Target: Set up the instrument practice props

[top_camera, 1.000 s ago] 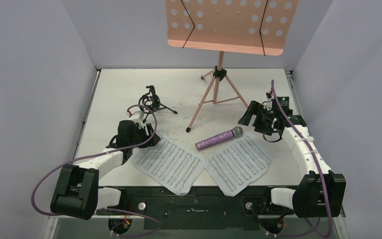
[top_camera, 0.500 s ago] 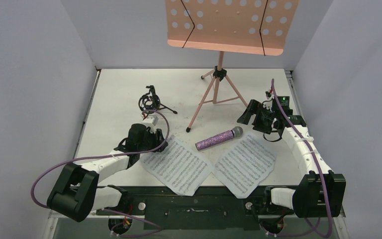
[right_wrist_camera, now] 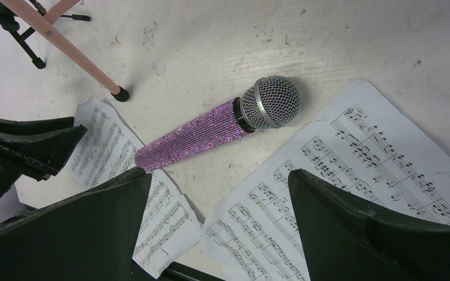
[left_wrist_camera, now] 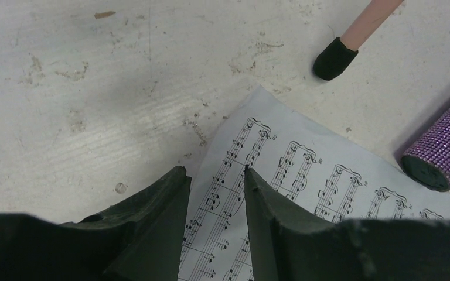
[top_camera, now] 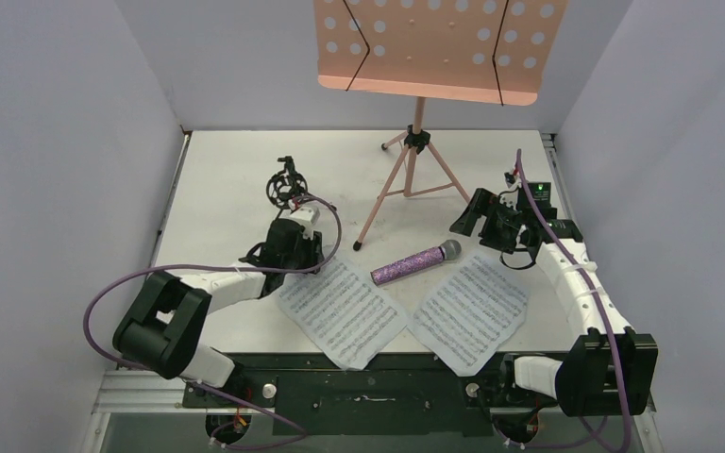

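The pink music stand (top_camera: 429,47) rises at the back on tripod legs, one foot (left_wrist_camera: 334,58) near the left sheet-music page (top_camera: 345,311). My left gripper (top_camera: 307,255) reaches low over that page's far left corner (left_wrist_camera: 234,175). Its jaws stand narrowly apart, one finger at the paper's edge, the other on the print. The purple glitter microphone (top_camera: 415,263) lies between the pages. The right page (top_camera: 472,310) lies beside it. My right gripper (top_camera: 480,215) hovers wide open above microphone (right_wrist_camera: 211,132) and page (right_wrist_camera: 351,175). The black shock-mount tripod (top_camera: 286,187) stands behind the left gripper.
Grey walls close in the table (top_camera: 227,170) on both sides and at the back. The near corners of both pages hang over the table's front edge by the arm bases. The purple cable (top_camera: 132,283) of the left arm loops over the table's left side.
My left arm has swung right and forward, its jaws narrowing, and the left page slid right with it. The right page shifted slightly right too. The right arm stayed put.
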Tool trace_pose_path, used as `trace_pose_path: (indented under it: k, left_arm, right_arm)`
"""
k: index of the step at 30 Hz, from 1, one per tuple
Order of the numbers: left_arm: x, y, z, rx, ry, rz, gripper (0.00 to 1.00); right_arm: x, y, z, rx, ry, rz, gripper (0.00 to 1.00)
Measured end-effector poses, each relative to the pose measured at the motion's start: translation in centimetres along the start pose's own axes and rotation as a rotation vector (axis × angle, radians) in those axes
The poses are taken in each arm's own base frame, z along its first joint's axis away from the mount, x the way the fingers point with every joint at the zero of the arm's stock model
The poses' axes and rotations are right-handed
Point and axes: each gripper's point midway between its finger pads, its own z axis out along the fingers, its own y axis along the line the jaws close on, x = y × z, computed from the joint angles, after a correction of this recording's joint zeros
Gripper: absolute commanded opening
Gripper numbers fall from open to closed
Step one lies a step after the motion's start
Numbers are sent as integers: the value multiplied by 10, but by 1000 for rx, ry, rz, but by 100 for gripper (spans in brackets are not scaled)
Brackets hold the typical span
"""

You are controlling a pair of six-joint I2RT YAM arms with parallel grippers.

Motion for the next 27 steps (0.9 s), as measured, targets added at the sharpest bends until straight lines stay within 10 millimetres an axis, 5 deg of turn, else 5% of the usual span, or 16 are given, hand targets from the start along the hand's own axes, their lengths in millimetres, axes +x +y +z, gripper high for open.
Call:
trace_pose_path:
  k: [10,18,27]
  left_arm:
    - [-16,-9,11,35,-8,77,0]
    - [-28,-24,-3,115,-38,141,0]
    - [-65,-47,-50,225,-164,246,0]
  right_arm:
    - [-1,3,-3,-9,-8,-5,90]
    - [-2,5,-5,-20,-13,-10,90]
    - [-13,25,-15,-97,-78,-64,90]
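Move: The left music sheet already has its far-left edge between the left hand's fingers; its middle lies about 8 cm back, 5 cm to the right and 2 cm lower. From that hand the nearest music-stand foot is some 5 cm ahead and 8 cm right, the microphone's middle 20 cm right and 1 cm ahead, the small black stand 15 cm ahead and 5 cm left. From the right hand, the sheet's middle lies roughly 7 cm back, 26 cm left and 14 cm below. The left music sheet's edge, near its far corner, is pinched as the left fingers shut fully while easing a little forward and right. Keeping that hold, the left hand lifts about 9 cm off the table, drifting right and slightly back, tipping its fingertips up and turning clockwise some 15 degrees. The empty right hand, still open, rises about 3 cm late on. ##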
